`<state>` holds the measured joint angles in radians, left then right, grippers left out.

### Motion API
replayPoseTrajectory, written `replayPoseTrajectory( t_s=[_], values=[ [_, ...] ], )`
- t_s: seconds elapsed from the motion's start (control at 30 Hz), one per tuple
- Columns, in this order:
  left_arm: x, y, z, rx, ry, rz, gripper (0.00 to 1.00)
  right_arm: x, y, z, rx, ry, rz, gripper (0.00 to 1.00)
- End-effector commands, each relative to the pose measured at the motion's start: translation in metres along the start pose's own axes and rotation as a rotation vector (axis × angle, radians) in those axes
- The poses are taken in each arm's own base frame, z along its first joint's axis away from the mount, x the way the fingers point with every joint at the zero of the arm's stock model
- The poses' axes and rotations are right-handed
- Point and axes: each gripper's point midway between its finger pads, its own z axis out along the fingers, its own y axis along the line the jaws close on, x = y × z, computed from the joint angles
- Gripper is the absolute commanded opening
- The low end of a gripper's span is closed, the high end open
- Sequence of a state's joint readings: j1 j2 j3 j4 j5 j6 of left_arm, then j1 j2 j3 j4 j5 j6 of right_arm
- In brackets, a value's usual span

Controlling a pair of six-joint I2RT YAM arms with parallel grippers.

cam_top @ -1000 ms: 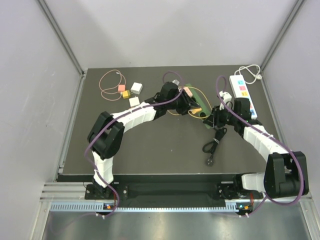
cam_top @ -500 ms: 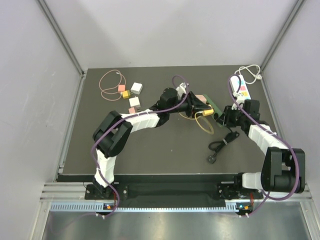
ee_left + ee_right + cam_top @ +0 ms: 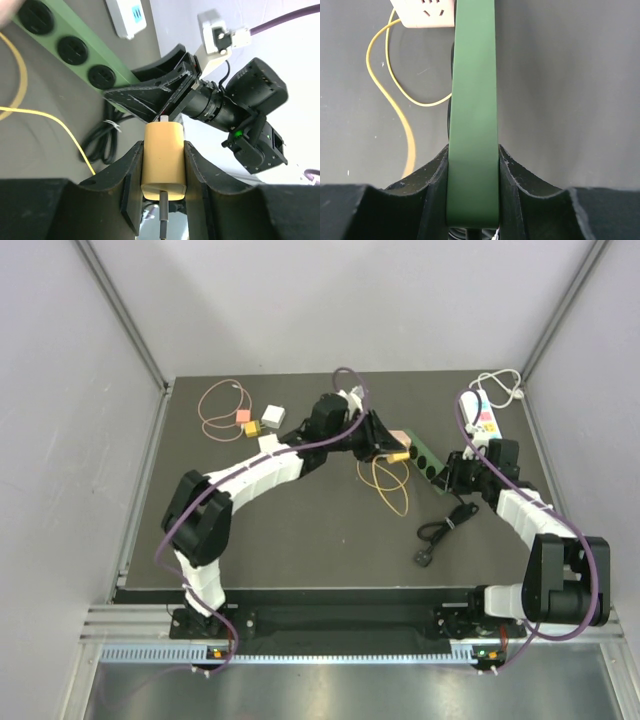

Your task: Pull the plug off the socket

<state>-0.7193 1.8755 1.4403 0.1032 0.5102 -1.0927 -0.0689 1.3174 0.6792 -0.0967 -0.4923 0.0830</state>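
The yellow plug [image 3: 164, 167] sits clamped between the fingers of my left gripper [image 3: 164, 147], its prongs free and pointing at the right arm. It is out of the green socket strip [image 3: 75, 47], whose black round outlets show empty up left. In the top view the plug [image 3: 398, 454] hangs just left of the strip [image 3: 425, 458]. My right gripper [image 3: 472, 152] is shut on the strip's [image 3: 472, 75] outlet face and back at its right end [image 3: 450, 476]. The plug's yellow cable [image 3: 390, 488] loops on the mat below.
A white power strip [image 3: 485, 425] lies at the back right. A black cable [image 3: 438, 536] coils in front of the right gripper. A pinkish-white adapter [image 3: 400, 437] sits beside the left gripper. Small adapters [image 3: 265, 425] and a pink cable [image 3: 220, 400] lie at the back left.
The right gripper has drawn the green strip to the right. The left gripper has lifted back with the yellow plug, which now stands apart from the strip; the yellow cable trails after it.
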Motion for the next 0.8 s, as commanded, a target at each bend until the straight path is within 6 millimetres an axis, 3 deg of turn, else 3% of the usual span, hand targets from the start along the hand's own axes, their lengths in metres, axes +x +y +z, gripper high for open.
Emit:
replayPoseTrajectory(
  t_s=[0.0,0.13,0.17,0.2,0.23,0.27,0.3,0.37,0.53,0.73,0.77],
  values=[
    [-0.026,-0.027,-0.044,0.015,-0.082,0.133,0.0,-0.042,0.01,-0.007,-0.049,-0.146,-0.066,0.0],
    [-0.051,-0.012,-0.093,-0.08,-0.163,0.147,0.0,-0.045,0.008,-0.011,-0.052,-0.16,-0.055,0.0],
    [-0.069,-0.002,-0.108,-0.121,-0.22,0.143,0.0,-0.045,0.007,-0.011,-0.051,-0.161,-0.053,0.0],
    [-0.072,0.011,-0.12,-0.185,-0.231,0.145,0.0,-0.047,0.008,-0.012,-0.057,-0.166,-0.05,0.0],
    [-0.081,0.008,-0.138,-0.208,-0.275,0.163,0.0,-0.047,0.006,-0.013,-0.056,-0.17,-0.048,0.0],
    [-0.102,0.022,-0.158,-0.285,-0.355,0.162,0.0,-0.047,0.006,-0.014,-0.057,-0.17,-0.044,0.0],
    [-0.107,0.033,-0.173,-0.353,-0.377,0.19,0.0,-0.047,0.006,-0.014,-0.059,-0.17,-0.043,0.0],
    [-0.138,0.042,-0.214,-0.473,-0.535,0.228,0.0,-0.047,0.005,-0.014,-0.06,-0.171,-0.04,0.0],
    [-0.18,0.074,-0.294,-0.713,-0.729,0.305,0.0,-0.047,0.006,-0.015,-0.07,-0.171,-0.042,0.0],
    [-0.216,0.12,-0.354,-0.825,-0.85,0.247,0.0,-0.046,0.007,-0.015,-0.08,-0.166,-0.045,0.0],
    [-0.224,0.118,-0.361,-0.819,-0.881,0.254,0.0,-0.047,0.007,-0.015,-0.08,-0.167,-0.046,0.0]
  ],
)
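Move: The yellow plug in the cluster of loose plugs lies about 36 cm left of the left hand, 15 cm ahead and 19 cm below. A white plug stands some 5 cm to the right of it and 3 cm farther out, a second white one 4 cm right of it and 5 cm nearer. The green socket strip's middle is 9 cm right of the left hand and 7 cm ahead. From the right hand the yellow plug lies about 51 cm left and 16 cm ahead. The orange plug, already off the socket strip and pinched in the left fingers, is swept fast some 38 cm to the left and about 11 cm forward, away from the strip towards the loose plugs, rising about 7 cm and starting to sink at the end. The wrist swings counter-clockwise by about 50 degrees, tilting as it goes. The right hand keeps its grip on the strip's near end, almost still. ##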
